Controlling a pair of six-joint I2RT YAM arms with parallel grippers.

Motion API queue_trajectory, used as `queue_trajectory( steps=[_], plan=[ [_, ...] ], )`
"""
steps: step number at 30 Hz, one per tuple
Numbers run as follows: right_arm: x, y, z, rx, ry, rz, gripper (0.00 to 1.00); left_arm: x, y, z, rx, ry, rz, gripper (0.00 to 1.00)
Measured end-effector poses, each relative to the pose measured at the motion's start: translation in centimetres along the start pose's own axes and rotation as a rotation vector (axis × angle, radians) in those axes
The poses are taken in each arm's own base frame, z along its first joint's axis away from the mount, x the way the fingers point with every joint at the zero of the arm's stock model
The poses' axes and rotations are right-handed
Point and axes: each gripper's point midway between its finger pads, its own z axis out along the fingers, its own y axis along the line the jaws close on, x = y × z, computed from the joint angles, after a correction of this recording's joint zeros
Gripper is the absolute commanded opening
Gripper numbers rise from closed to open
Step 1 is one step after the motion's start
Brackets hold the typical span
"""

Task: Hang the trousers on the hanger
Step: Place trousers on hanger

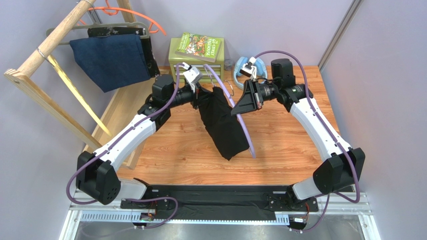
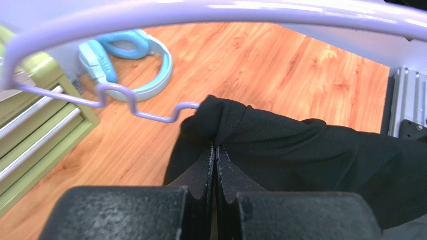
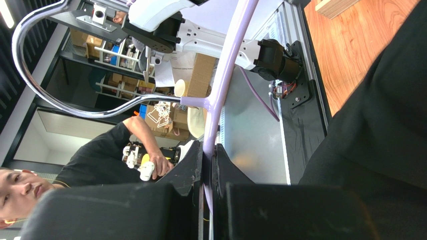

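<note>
The black trousers (image 1: 220, 127) hang folded in the air above the table, pinched at their top by my left gripper (image 1: 201, 93), which is shut on the cloth (image 2: 300, 160). The lavender hanger (image 1: 244, 127) is held upright beside them by my right gripper (image 1: 236, 111), shut on its arm (image 3: 220, 100). In the left wrist view the hanger's wavy notched bar (image 2: 135, 107) runs into the trousers' fold. The metal hook (image 3: 45, 95) shows in the right wrist view, with the trousers (image 3: 381, 125) at the right.
A wooden rack (image 1: 45, 55) at the left carries a navy garment (image 1: 111, 59) with orange and grey hangers above. A green drawer box (image 1: 195, 57) with a book on it stands at the back. Blue headphones (image 2: 125, 60) lie beside it.
</note>
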Motion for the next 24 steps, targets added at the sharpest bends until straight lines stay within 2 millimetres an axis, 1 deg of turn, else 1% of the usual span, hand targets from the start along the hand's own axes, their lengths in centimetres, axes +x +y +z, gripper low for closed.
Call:
queue_trajectory(
  steps=[2,8,11,12,13,14,15,16,17,20,24],
  plan=[
    [0.1,-0.2,0.0,0.001,0.000,0.006,0.00,-0.3,0.6,-0.4,-0.027,-0.005,-0.008,0.00],
    [0.4,-0.5,0.0,0.001,0.002,0.020,0.00,-1.2,3.6,-2.2,-0.148,-0.028,-0.044,0.00],
    [0.4,-0.5,0.0,0.001,0.002,0.020,0.00,-1.1,3.9,-2.3,-0.166,-0.022,-0.067,0.00],
    [0.4,-0.5,0.0,0.001,0.002,0.022,0.00,-1.0,3.9,-2.2,-0.166,-0.019,-0.074,0.15],
    [0.4,-0.5,0.0,0.001,0.002,0.023,0.00,-1.0,3.9,-2.2,-0.165,-0.018,-0.080,0.26],
    [0.3,-0.4,0.0,0.002,0.001,0.024,0.00,-0.9,3.9,-2.2,-0.163,-0.017,-0.086,0.32],
    [0.3,-0.3,0.0,0.001,0.001,0.023,0.00,-0.8,3.9,-2.1,-0.165,-0.014,-0.098,0.41],
    [0.2,-0.1,0.0,0.001,0.000,0.022,0.00,-0.7,4.0,-2.2,-0.167,-0.012,-0.101,0.45],
    [-0.1,0.2,-0.1,0.002,-0.004,0.020,0.00,-0.7,4.0,-2.2,-0.168,-0.011,-0.109,0.47],
    [-1.1,1.2,-0.5,0.009,-0.024,0.015,0.00,-0.8,4.0,-2.6,-0.163,-0.013,-0.118,0.48],
    [-3.3,2.3,-1.0,0.026,-0.071,-0.002,0.00,-1.5,3.0,-4.4,-0.149,-0.021,-0.110,0.51]
  ],
)
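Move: My left fingers already pinch the trousers' edge near their far top corner. From that hand the hanger's middle is about 10 cm back, 7 cm right and a touch higher. The bulk of the trousers hangs 10 cm back, 4 cm right, 8 cm below. The green cabinet stands some 26 cm ahead and 6 cm left, 18 cm lower. My right hand grips the hanger's top bar, with the trousers about 2 cm ahead, 5 cm left and 14 cm below. With my left hand I draw the pinched edge about 4 cm left and forward, away from the hanger's middle, turning some 10 degrees counter-clockwise. I stop, open the fingers about halfway to let go, then back off left and rearward, rising slightly. My right hand keeps its grip on the hanger, nearly still until the fingers open, then lifts it about 4 cm and a little forward. ##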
